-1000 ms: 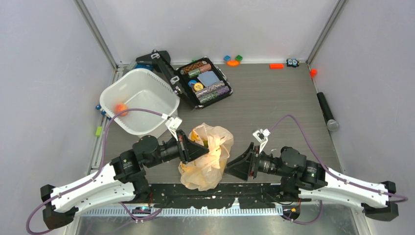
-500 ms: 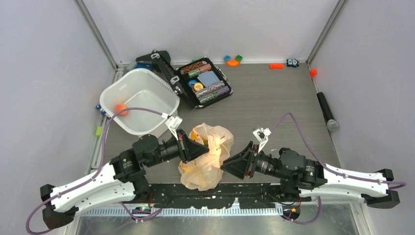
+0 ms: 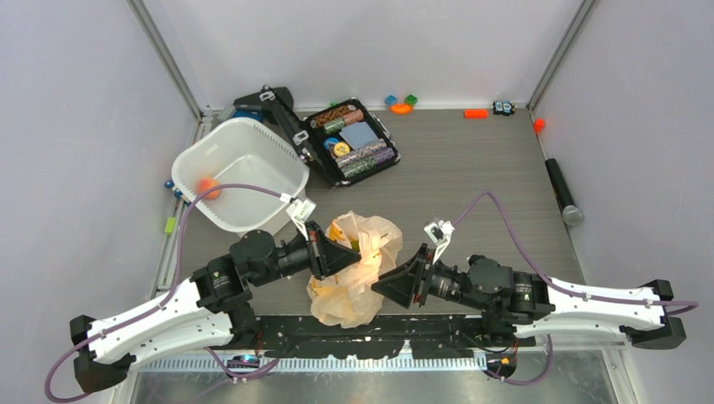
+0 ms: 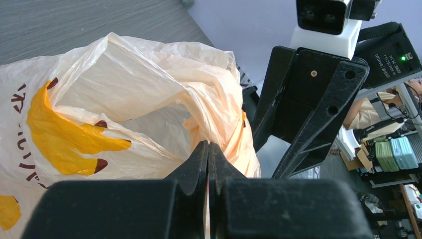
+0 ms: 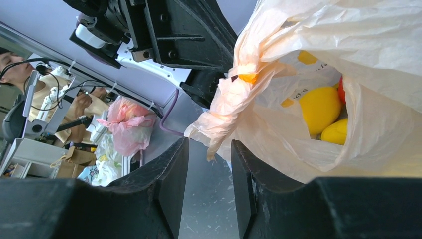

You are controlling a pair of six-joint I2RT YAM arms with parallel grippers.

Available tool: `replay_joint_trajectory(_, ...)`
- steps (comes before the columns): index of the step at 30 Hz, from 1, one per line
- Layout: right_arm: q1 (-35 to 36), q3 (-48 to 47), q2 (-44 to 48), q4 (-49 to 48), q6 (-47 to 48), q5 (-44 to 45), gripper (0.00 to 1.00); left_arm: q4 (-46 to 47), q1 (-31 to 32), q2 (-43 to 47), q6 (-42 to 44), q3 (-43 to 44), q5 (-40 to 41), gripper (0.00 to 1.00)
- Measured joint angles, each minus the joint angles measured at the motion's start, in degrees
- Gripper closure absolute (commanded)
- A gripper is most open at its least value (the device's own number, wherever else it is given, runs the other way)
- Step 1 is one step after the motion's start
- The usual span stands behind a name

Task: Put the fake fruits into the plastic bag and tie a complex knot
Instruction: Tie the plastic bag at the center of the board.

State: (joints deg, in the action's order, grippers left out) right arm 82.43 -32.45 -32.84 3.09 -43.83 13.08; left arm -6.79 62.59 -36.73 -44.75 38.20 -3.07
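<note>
The plastic bag (image 3: 358, 273) stands between both arms near the table's front edge, peach with yellow marks (image 4: 64, 129). Through an opening in it the right wrist view shows yellow fake fruits (image 5: 318, 107) and a bit of a red one (image 5: 341, 89). A small orange fruit (image 3: 206, 187) lies in the white tub. My left gripper (image 3: 347, 255) (image 4: 207, 145) is shut on a fold of the bag's upper edge. My right gripper (image 3: 377, 284) (image 5: 209, 144) is open, and a twisted bag handle (image 5: 224, 109) hangs with its tip just at the fingertips, touching neither finger.
A white tub (image 3: 244, 135) sits at the back left beside an open black case of chips (image 3: 354, 139). Small coloured blocks (image 3: 401, 104) and an orange piece (image 3: 476, 114) line the back wall. A black cylinder (image 3: 561, 190) lies along the right edge.
My right arm has slid left up to the bag and its jaws have narrowed. The left gripper has stayed shut on the bag in the same place.
</note>
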Motion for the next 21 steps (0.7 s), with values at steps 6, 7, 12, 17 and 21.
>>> replay_joint_trajectory(6, 0.2, -0.3, -1.7, 0.0, 0.2, 1.0, 0.57, 0.0, 0.0, -0.2, 0.0, 0.0, 0.0, 1.00)
replay_joint_trajectory(7, 0.3, -0.3, -2.0, 0.0, 0.2, 1.2, 0.58, 0.0, 0.0, -0.2, 0.0, 0.0, 0.0, 1.00)
replay_joint_trajectory(12, 0.4, -0.3, -2.9, 0.0, 0.2, 1.9, 0.66, -0.2, -0.1, -0.2, 0.0, 0.1, 0.0, 1.00)
replay_joint_trajectory(17, 0.4, -0.3, -3.3, 0.0, 0.8, 2.5, 0.91, -0.8, -0.1, -0.7, 0.1, 0.8, 0.0, 1.00)
replay_joint_trajectory(21, 0.5, -0.3, -3.6, 0.0, 1.1, 2.9, 0.95, -1.6, -0.1, -0.7, 0.6, 1.5, 0.2, 1.00)
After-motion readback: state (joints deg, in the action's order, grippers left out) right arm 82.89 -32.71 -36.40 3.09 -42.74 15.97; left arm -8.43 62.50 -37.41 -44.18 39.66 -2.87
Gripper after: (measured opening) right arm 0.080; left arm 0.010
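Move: The twisted tail of the plastic bag lies practically at the right gripper's half-open tips, about 2 cm to the left, 1 cm ahead and 1 cm below. From that same hand, the left gripper's shut tips are some 6 cm ahead, 3 cm left and barely higher, and the bag's fruit-filled body is about 5 cm ahead, 4 cm left and 15 cm below. For the left hand, the tail is roughly 5 cm back, 2 cm right and 2 cm below. The right hand eases down about 1.5 cm, drifting slightly forward and to its left onto the loose end of the bag's twisted tail, then in the later part shuts its half-open fingers almost fully to pinch the tail's edge between the tips. The left hand stays in place with its fingers shut, keeping its hold on the gathered plastic beside the twist. ##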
